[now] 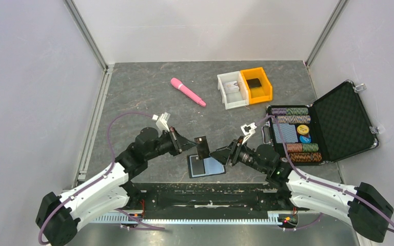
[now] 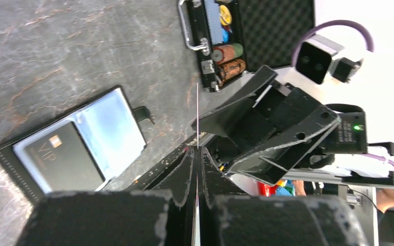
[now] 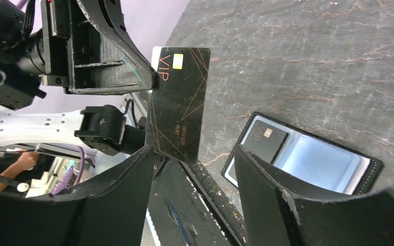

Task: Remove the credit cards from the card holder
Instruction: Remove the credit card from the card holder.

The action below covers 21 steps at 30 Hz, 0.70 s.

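Note:
The card holder (image 1: pixel 215 165) lies open on the table between the arms, its bluish panel (image 3: pixel 318 161) bare. One black VIP credit card (image 2: pixel 61 156) still sits in its other half. A second black VIP credit card (image 3: pixel 177 102) hangs upright above the table, and my left gripper (image 1: pixel 192 145) is shut on its upper end; the left wrist view shows this card edge-on (image 2: pixel 197 118). My right gripper (image 3: pixel 192 154) faces it, open, with the card's lower corner between its spread fingers and touching neither.
An open black briefcase (image 1: pixel 338 118) with poker chips stands at the right. A white bin (image 1: pixel 232 89) and an orange bin (image 1: pixel 256 84) sit at the back. A pink stick-shaped object (image 1: pixel 187 91) lies behind the left arm.

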Tool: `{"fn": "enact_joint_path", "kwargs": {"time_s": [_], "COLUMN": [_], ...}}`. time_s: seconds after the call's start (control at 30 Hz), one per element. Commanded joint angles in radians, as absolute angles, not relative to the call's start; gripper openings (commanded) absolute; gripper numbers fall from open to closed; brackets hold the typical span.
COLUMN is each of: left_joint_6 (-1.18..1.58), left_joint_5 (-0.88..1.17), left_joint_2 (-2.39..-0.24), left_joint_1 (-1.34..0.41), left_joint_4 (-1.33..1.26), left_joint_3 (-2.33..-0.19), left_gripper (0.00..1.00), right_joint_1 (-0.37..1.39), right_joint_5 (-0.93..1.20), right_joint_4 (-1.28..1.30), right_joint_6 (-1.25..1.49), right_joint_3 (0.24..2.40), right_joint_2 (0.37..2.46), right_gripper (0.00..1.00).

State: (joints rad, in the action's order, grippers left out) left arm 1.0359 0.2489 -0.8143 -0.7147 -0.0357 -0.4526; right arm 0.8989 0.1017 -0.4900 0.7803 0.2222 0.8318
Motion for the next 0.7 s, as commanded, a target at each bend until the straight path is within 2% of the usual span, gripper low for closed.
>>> {"fn": "enact_joint_path", "kwargs": {"time_s": [0.0, 0.1, 0.2, 0.27, 0.33, 0.37, 0.43, 0.5, 0.67], "left_joint_6": [1.099, 1.105, 1.123, 1.13, 1.132, 1.133, 1.136, 1.092, 0.934], "left_joint_5": [0.328, 0.33, 0.339, 0.339, 0.338, 0.335, 0.33, 0.347, 0.385], "left_joint_2": [-0.797, -0.795, -0.798, -0.8, -0.801, -0.799, -0.797, -0.786, -0.766], "left_joint_1": [-0.713, -0.713, -0.713, -0.714, -0.713, -0.713, -0.713, -0.712, -0.712], "left_joint_4": [-0.208, -0.234, -0.288, -0.302, -0.301, -0.298, -0.269, -0.208, 0.054], "left_joint_3": [-0.439, -0.435, -0.42, -0.413, -0.406, -0.403, -0.4, -0.421, -0.535], "left_gripper": [0.02, 0.02, 0.02, 0.02, 0.02, 0.06, 0.23, 0.31, 0.55], "right_joint_1": [0.896, 0.896, 0.896, 0.896, 0.896, 0.896, 0.893, 0.882, 0.867], "right_joint_5": [0.133, 0.175, 0.202, 0.204, 0.199, 0.202, 0.215, 0.234, 0.335], "right_joint_4": [-0.656, -0.703, -0.803, -0.843, -0.854, -0.852, -0.812, -0.704, -0.437], "right_joint_6": [0.861, 0.877, 0.911, 0.915, 0.898, 0.883, 0.828, 0.747, 0.505], "right_joint_3": [0.203, 0.202, 0.18, 0.167, 0.158, 0.158, 0.165, 0.199, 0.327], "right_joint_2": [0.826, 0.85, 0.869, 0.874, 0.872, 0.869, 0.857, 0.838, 0.81], "right_gripper": [0.63, 0.63, 0.56, 0.45, 0.29, 0.21, 0.09, 0.0, 0.0]}}
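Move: The black VIP card is still pinched in the left gripper by one long edge; its middle sits about 3 cm right, 1 cm back and 1 cm below that hand. From the open right gripper, the card's middle lies roughly 4 cm left and 1 cm ahead, at about its own height. The open card holder lies some 14 cm below the right hand, 3 cm back and 1 cm left; the chip case is about 31 cm right, 8 cm ahead, 13 cm down. Shut the right gripper fully on the near, lower end of the card while raising that hand about 3 cm and easing it back and slightly left, then let it sink a little. Carry the card up about 3 cm with the left gripper as well, then open the left fingers about halfway to let go, sinking about 1.5 cm and drawing back slightly. ##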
